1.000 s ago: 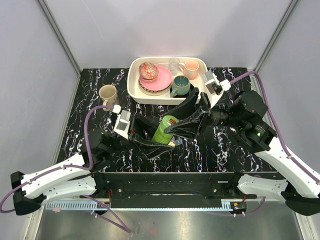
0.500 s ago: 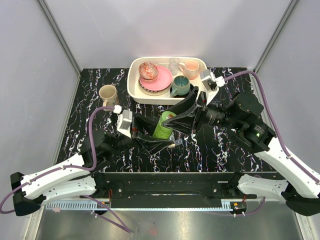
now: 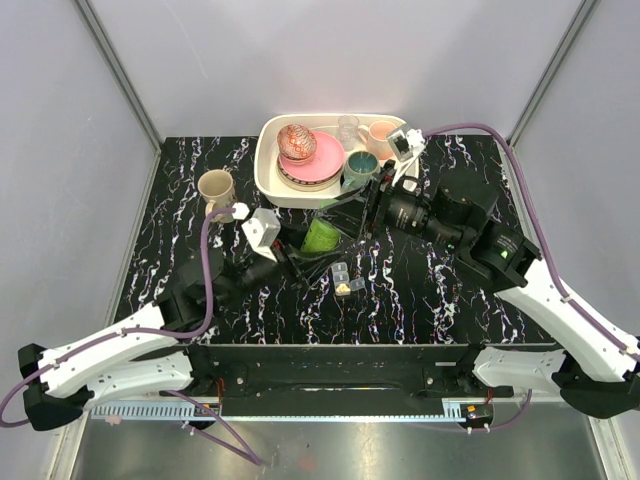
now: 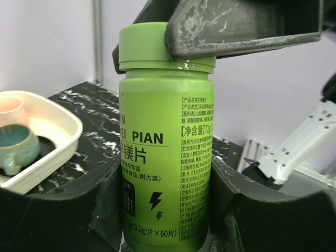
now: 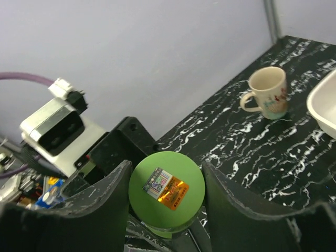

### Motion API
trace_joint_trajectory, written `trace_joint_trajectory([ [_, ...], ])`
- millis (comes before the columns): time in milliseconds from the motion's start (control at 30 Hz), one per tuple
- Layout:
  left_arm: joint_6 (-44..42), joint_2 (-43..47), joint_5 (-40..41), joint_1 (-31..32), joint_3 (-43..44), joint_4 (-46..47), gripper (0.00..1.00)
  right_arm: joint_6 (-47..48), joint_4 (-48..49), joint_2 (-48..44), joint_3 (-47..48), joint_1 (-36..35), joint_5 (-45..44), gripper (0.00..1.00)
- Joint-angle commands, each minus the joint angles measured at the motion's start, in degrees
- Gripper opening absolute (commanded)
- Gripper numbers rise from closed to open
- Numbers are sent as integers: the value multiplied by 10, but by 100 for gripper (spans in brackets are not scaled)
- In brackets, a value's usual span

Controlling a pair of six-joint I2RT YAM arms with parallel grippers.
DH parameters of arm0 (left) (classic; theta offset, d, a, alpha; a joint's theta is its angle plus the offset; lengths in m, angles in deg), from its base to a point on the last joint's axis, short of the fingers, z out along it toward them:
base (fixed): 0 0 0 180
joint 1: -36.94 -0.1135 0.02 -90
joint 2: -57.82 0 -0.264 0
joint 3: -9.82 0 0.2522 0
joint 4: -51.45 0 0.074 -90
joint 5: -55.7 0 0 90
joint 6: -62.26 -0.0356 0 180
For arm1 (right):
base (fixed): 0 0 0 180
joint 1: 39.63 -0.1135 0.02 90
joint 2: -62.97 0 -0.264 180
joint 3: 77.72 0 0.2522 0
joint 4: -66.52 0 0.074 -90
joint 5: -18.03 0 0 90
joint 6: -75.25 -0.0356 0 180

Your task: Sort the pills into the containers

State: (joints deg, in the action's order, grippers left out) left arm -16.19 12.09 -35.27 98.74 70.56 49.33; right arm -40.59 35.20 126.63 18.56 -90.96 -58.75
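Observation:
A green pill bottle (image 3: 322,238) with its cap on hangs over the table's middle, held between both arms. My left gripper (image 3: 312,248) is shut on the bottle's body (image 4: 165,157), with a finger pressed on each side. My right gripper (image 3: 338,215) is shut on the green cap (image 5: 167,191), reaching in from the right. The containers (image 3: 345,277), a short clear strip, lie on the table just in front of the bottle. A small yellow cluster of pills (image 3: 345,289) sits in the nearest compartment.
A white tray (image 3: 266,176) at the back holds a pink plate, a patterned bowl, a teal mug (image 3: 360,172), a glass and a pink cup. A beige mug (image 3: 215,187) stands on the black marbled table at the back left.
Both grippers have carried the bottle back toward the tray and off the containers, which now show in front. The right arm has moved down and back with the bottle.

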Motion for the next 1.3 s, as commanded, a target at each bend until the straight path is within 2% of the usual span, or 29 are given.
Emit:
trace_joint_trajectory([
  [0, -46, -13, 82, -1, 81, 73, 0, -7, -121, 37, 29, -6, -79, 0],
  [300, -76, -87, 166, -1, 132, 58, 0, -41, -185, 85, 108, -6, -169, 0],
  [667, -103, -160, 279, 0, 213, 12, 0, -55, -311, 162, 227, -11, -272, 0],
  [833, -97, -177, 298, 1, 225, 5, 0, -53, -340, 182, 277, -16, -297, 0],
  [967, -91, -177, 294, 1, 217, 9, 0, -47, -327, 180, 285, -16, -278, 12],
  [1000, -89, -176, 293, 1, 213, 9, 0, -44, -323, 180, 280, -16, -268, 21],
  [1100, -87, -173, 289, 1, 207, 11, 0, -42, -292, 168, 259, -15, -234, 32],
  [1200, -85, -170, 287, 1, 202, 9, 0, -41, -251, 152, 236, -16, -206, 36],
  [1267, -83, -168, 286, 1, 200, 9, 0, -40, -237, 146, 231, -16, -202, 43],
])
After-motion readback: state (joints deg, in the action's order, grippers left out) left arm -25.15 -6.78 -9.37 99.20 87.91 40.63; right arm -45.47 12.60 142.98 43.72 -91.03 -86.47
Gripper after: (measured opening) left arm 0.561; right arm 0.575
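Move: The green bottle is upright but tilted between the hands, its middle about 2 cm above the left hand and 1 cm ahead and right; the right hand holds its cap, the middle lying some 2 cm back, 3 cm left and 5 cm below. From the left hand the pill box lies about 10 cm ahead, 3 cm right and 36 cm below, the white crate some 38 cm ahead and 3 cm right, the mug about 34 cm ahead and 27 cm left. Both hands carry the bottle level and forward together, some 9 to 10 cm towards the white crate with a slight drift right, easing to a stop at the end; the left fingers keep their grip on the body, the right ones theirs on the cap above it. On the way the left wrist turns nearly 30 degrees counter-clockwise and the right as much clockwise, so both hands point more forward and the cap is twisted clockwise against the bottle, the tightening way. ##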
